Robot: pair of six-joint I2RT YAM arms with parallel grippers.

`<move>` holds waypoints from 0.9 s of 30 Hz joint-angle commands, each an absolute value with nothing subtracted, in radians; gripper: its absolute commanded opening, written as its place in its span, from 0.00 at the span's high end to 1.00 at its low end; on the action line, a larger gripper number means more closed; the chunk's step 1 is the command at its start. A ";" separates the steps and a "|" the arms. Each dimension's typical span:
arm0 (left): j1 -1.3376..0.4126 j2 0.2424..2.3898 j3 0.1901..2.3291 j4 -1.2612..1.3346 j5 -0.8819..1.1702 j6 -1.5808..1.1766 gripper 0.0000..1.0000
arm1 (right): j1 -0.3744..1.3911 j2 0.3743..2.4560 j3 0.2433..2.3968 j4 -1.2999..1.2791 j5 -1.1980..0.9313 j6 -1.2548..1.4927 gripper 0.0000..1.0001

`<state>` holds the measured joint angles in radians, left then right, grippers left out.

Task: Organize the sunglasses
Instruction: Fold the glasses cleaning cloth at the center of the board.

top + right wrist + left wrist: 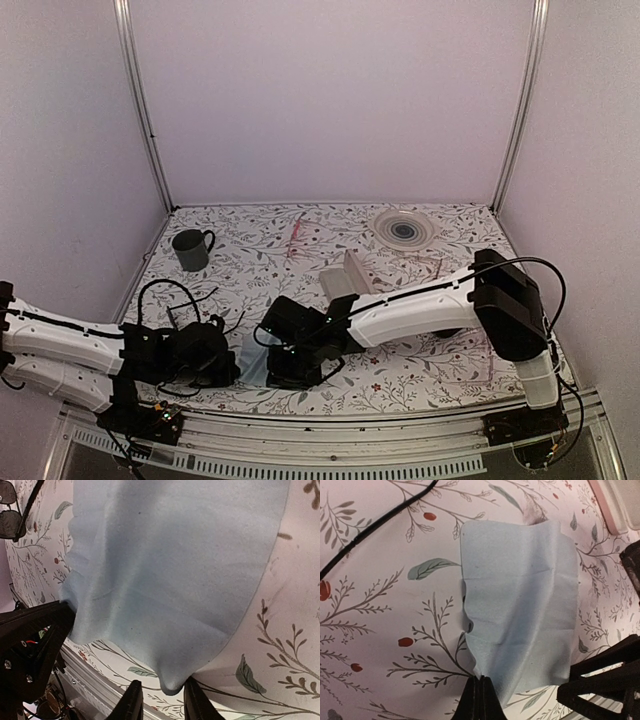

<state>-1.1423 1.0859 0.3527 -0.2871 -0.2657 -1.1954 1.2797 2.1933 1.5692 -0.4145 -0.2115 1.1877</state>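
A light blue cloth (252,360) lies on the floral table between my two grippers. My left gripper (480,679) is shut on one corner of the cloth (520,595), which is pinched between its black fingertips. My right gripper (165,692) stands open astride the opposite corner of the cloth (170,570). That drooping tip hangs between the jaws, with a gap on the left side. The sunglasses (10,522), with dark round lenses, show at the top left edge of the right wrist view, beyond the cloth. In the top view I can make out their thin dark side pieces near the left arm.
A dark green mug (191,249) stands at the back left. A plate with dark rings (404,229) is at the back right. Pale pink glasses (298,232) lie at the back middle, and a pale open box (348,275) sits behind the right arm. The table's metal front rail (330,455) is close.
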 commanded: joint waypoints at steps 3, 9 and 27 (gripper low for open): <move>-1.142 1.060 0.314 -0.220 -0.260 -1.162 1.00 | 1.287 2.254 1.570 -0.504 -0.194 1.229 0.80; -1.143 1.054 0.297 -0.162 -0.234 -1.136 1.00 | 1.287 2.230 1.522 -0.490 -0.169 1.258 0.99; -1.144 1.070 0.298 -0.046 -0.070 -1.103 1.00 | 1.287 2.055 1.370 -0.492 -0.107 1.263 1.00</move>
<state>-1.1423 1.0401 0.2897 -0.0868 -0.1116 -1.1000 1.2823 2.0888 1.4033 -0.4152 -0.1486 1.2610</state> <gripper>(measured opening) 0.009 0.008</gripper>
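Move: The right fingers stand part-open around the cleaning cloth's near right corner, which lies directly below their point by about 1 cm. From that hand the cloth's middle is about 6 cm ahead and 3 cm left, and the open pink case about 25 cm ahead and 16 cm right. The left hand already holds the near left corner; from it the right corner lies about 7 cm right and 2 cm back, the dark sunglasses some 14 cm ahead and 10 cm left. Lower the right gripper about 1 cm onto the cloth's near right corner and shut it to pinch the corner, then draw it some 4 cm right, staying low. Keep the left gripper shut on its corner and follow about 3.5 cm right, rising a little over 1 cm, easing slightly back and turning some 10 degrees clockwise as the wrist rolls. ##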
